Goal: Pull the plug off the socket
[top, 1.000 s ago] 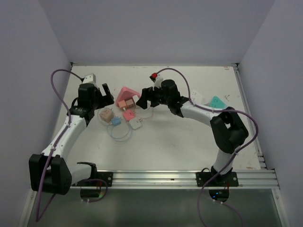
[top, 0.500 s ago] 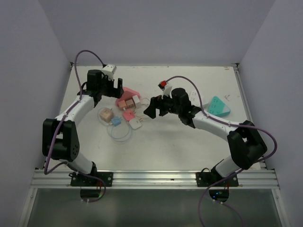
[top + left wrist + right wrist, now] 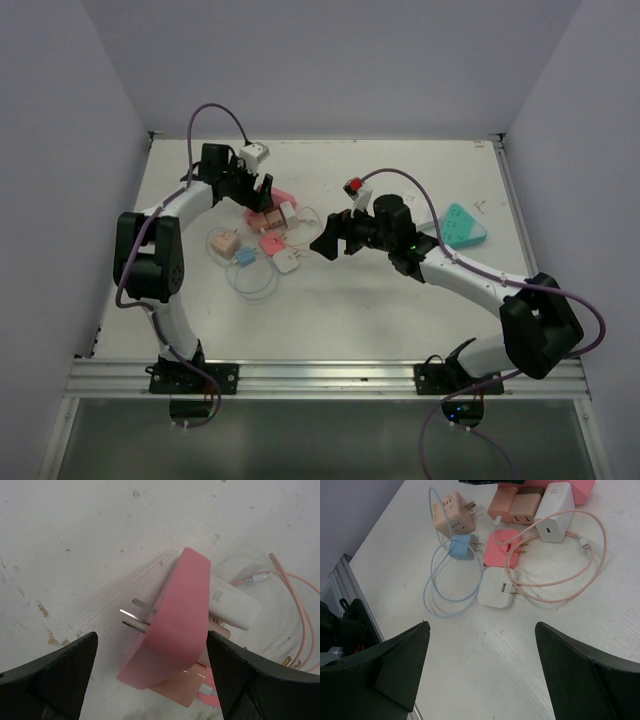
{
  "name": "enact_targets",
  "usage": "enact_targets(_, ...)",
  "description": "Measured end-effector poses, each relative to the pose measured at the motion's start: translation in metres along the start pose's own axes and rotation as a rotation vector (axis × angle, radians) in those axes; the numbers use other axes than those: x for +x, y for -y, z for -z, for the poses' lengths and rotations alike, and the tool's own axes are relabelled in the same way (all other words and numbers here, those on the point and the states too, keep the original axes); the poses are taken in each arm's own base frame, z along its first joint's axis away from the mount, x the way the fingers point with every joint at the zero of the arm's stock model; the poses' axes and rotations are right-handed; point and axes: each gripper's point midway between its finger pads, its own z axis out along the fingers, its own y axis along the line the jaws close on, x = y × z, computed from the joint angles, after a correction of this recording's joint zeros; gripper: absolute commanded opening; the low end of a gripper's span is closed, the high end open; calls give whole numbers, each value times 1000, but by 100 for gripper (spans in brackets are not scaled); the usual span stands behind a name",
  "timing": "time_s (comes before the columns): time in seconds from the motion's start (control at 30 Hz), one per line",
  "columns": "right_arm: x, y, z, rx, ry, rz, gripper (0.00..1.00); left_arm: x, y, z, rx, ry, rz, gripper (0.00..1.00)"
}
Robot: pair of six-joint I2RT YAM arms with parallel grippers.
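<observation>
The pink wedge-shaped socket (image 3: 175,625) lies on the table with its own three metal prongs pointing left. A white plug (image 3: 235,605) sits in its front face, beside a brown plug (image 3: 525,505) and an orange plug (image 3: 501,505) with a pink cable. My left gripper (image 3: 151,640) hangs open right over the socket (image 3: 276,194), one finger on each side, touching nothing. In the top view the left gripper (image 3: 260,188) is at the socket's back left. My right gripper (image 3: 328,240) is open and empty, a short way right of the socket, over bare table (image 3: 482,630).
Loose chargers lie in front of the socket: a beige cube adapter (image 3: 450,512), a blue charger (image 3: 462,547) with a blue cable loop, a pink charger (image 3: 502,547) and a white charger (image 3: 495,587). A teal object (image 3: 462,224) lies at the right.
The left arm moved a little to the right and down and now has its gripper over the pink socket. The right gripper drew back from the socket toward the right.
</observation>
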Motion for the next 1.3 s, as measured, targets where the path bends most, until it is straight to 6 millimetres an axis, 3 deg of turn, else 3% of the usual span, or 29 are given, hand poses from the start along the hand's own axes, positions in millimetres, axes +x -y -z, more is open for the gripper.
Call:
enact_targets(0.1,2,1,0,2,-6,-7,90,11,3,-7,29,-30,11,91)
enact_targets(0.33,3,0,0,-2,-7,-22,89,26,8,-23,85,-61,52,76)
enact_targets(0.6,5,0,0,0,-12,-25,89,15,21,-30,98,-37,80,39)
enact_targets(0.73,13,3,1,8,-30,-34,89,6,31,-34,106,-16,114,29)
enact_targets(0.87,19,5,5,18,-38,-38,89,3,42,-36,93,-4,172,11)
enact_targets(0.97,15,4,12,31,-22,-34,89,4,55,-32,76,-7,236,1)
enact_targets(1.07,6,4,18,57,10,-26,88,-4,70,-24,57,5,271,0)
enact_targets(1.3,2,16,24,150,34,-93,83,-46,112,17,21,120,324,0)
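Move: My open left hand hangs just above the pink socket: its middle is some 4 cm to the right, 2 cm ahead and 4 cm below. The white charger plugged into it is about 8 cm to this hand's right, level ahead. The loose pink plug lies roughly 7 cm back and 4 cm right, and the peach cube plug 8 cm back and 8 cm left. From my right hand the pink socket is about 10 cm ahead, 13 cm left and 12 cm lower. My left hand first sinks about 3 cm over the pink socket, then drifts right as its fingers close and pinch the socket body. Holding it, I swing up, right and back, lifting roughly 8 cm towards my right hand, with the wrist rolling right side up and turning slightly counter-clockwise. Late on, my open right hand edges 3 cm right and swivels some 10 degrees clockwise, touching nothing. ##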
